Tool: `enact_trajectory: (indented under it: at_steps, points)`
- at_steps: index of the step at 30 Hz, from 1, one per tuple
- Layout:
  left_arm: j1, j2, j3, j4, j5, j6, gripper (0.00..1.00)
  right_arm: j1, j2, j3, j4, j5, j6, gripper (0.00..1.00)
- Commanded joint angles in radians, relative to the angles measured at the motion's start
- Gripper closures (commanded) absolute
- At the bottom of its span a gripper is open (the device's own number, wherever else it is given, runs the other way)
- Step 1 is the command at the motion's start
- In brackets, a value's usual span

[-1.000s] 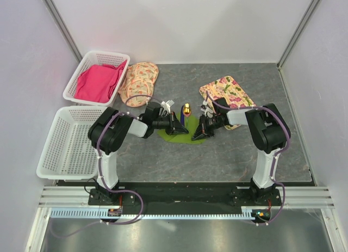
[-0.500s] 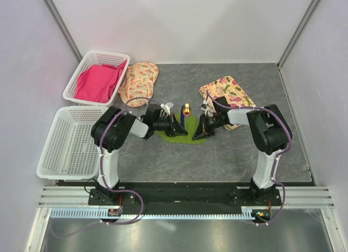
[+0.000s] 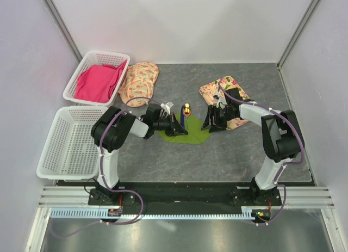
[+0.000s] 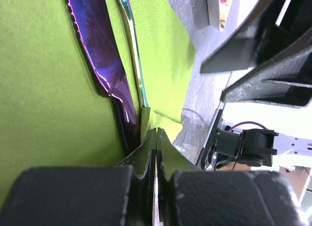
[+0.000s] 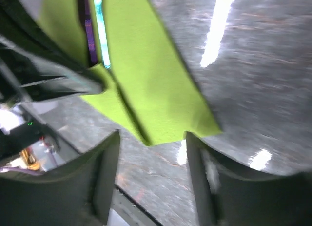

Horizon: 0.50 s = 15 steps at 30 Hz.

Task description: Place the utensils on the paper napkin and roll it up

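Observation:
The lime-green paper napkin (image 3: 193,136) lies on the grey table between the arms. The utensils rest on it: a dark-blue knife (image 4: 97,50) and a thin iridescent one (image 4: 132,50) with a gold end (image 3: 187,108) pointing away. My left gripper (image 3: 181,130) sits low on the napkin's left part, shut, its tips (image 4: 156,133) pinching a raised fold of the napkin beside the knife. My right gripper (image 3: 209,125) hangs open just off the napkin's right corner (image 5: 161,109), nothing between its fingers (image 5: 105,177).
At the back left, a white basket (image 3: 81,72) holds a pink cloth. An empty white basket (image 3: 68,146) stands at the left edge. One floral mat (image 3: 138,80) lies at the back, another (image 3: 228,91) behind my right gripper.
My right gripper has opened, let go of the napkin and drawn back to the right. The napkin's right side now lies flatter. The left gripper has stayed put, shut.

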Motion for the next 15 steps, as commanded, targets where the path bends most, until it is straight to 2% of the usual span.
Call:
enact_trajectory:
  at_steps: [1,2,5,9,15]
  points:
    - [0.005,0.017,0.023,0.007,-0.013,0.006,0.98,0.002,-0.030,0.043,-0.068,0.123,-0.044,0.31]
    - [0.005,0.017,0.023,0.006,-0.016,0.006,0.98,0.002,-0.030,0.046,-0.071,0.132,-0.044,0.25]
    - [0.006,0.014,0.024,0.004,-0.015,0.008,0.98,0.004,-0.024,0.043,-0.075,0.181,-0.041,0.19]
    - [0.008,0.014,0.024,-0.003,-0.013,0.014,0.98,0.002,-0.011,0.031,-0.074,0.229,-0.030,0.17]
    - [0.008,0.014,0.027,-0.005,-0.013,0.014,0.98,0.005,0.045,0.014,-0.034,0.094,0.008,0.20]
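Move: The right end of the napkin, its short edge from the folded bottom to the right corner, lies some 3 cm below the right hand and about 2 cm back. From this hand, the spoon's middle is roughly 4 cm ahead and 7 cm left, the knife's 4 cm ahead and 9 cm left, and the floral mat's 11 cm ahead and 7 cm right. The left hand is already on the folded flap; that right end is about 8 cm to its right and 1 cm back. Rightward by about 2 cm and down by about 1, the right hand finishes its swing away from the utensils and settles over the napkin's right end, spreading its already half-open fingers wider and tipping them some 10 degrees steeper, then stops. The left hand stays put, its shut fingertips still pressing the folded flap down by the handle ends. ##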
